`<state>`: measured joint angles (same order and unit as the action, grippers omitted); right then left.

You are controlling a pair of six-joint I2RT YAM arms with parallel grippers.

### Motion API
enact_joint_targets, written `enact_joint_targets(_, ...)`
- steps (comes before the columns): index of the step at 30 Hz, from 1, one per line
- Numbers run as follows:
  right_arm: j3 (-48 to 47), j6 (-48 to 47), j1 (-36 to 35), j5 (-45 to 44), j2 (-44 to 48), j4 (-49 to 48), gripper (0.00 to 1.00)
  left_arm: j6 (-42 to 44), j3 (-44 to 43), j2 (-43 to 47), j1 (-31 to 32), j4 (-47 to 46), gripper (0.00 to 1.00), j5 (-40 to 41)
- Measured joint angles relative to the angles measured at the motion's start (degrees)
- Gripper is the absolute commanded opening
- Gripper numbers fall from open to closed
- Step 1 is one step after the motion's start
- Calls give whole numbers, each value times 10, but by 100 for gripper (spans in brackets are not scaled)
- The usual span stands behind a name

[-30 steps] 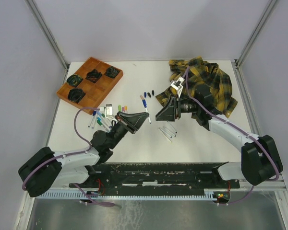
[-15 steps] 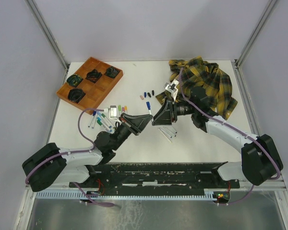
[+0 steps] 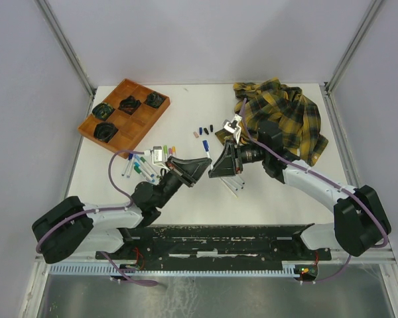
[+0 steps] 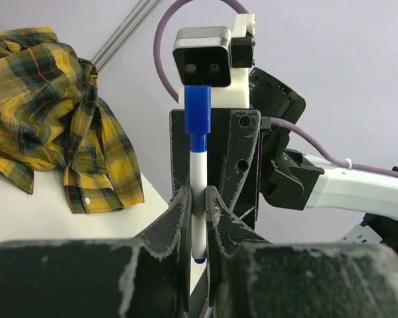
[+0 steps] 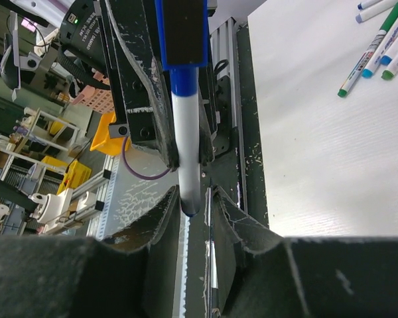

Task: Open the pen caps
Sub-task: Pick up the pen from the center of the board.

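My left gripper (image 4: 199,199) is shut on the white barrel of a pen (image 4: 198,165). The pen's blue cap (image 4: 198,109) sticks out beyond the jaws, in front of the right wrist's camera housing. The right wrist view shows the same blue pen cap (image 5: 180,33) at the top and the barrel (image 5: 184,126) running down through the left fingers. My right gripper (image 5: 196,199) brackets the barrel's blue-tipped end; one finger touches it and a slim gap remains on the other side. From above, the left gripper (image 3: 205,162) and right gripper (image 3: 217,165) meet tip to tip.
Loose pen caps (image 3: 204,130) lie behind the grippers. Capped markers (image 3: 139,165) lie at the left and bare white barrels (image 3: 232,182) under the right arm. An orange tray (image 3: 143,118) sits far left and a yellow plaid shirt (image 3: 285,116) far right.
My right gripper has moved left to meet the left gripper, and its jaws have narrowed around the pen. The left gripper has crept right, still holding the pen.
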<state>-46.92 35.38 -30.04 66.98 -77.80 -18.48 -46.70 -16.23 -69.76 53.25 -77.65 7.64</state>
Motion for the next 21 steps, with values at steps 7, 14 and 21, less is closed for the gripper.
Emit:
enact_joint_targets(7, -5, -2, 0, -1, 0, 6, 30, 9, -7, -9, 4, 13, 3, 0)
enact_joint_targets(14, -7, -7, 0, -3, 0, 15, 13, 14, -9, -10, 6, 14, 3, -1)
enact_joint_targets(21, -19, -39, 0, -7, 0, 59, 0, 14, -10, -9, 6, 23, 31, 0)
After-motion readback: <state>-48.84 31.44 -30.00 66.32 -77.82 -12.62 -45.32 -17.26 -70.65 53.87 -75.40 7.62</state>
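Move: Hanging almost upright, cap up, in the left gripper's fingers, the blue-capped pen has its middle about 3 cm above that hand. From the right hand that middle is roughly 6 cm up and 1 cm ahead, its tail between the open fingertips; those tips sit about 1 cm behind, 1 cm right of and 4 cm below the left hand. From the right hand, the uncapped pens lie some 9 cm right and level, the loose caps about 22 cm ahead and 1 cm left, all roughly 15 cm below. Closing from about a third open to nearly shut, the right fingers pinch the pen's lower white end while that hand stays in place. The left keeps its hold above them and eases the pen about 1 cm to the right and down, towards the right fingertips, with barely a tilt. ##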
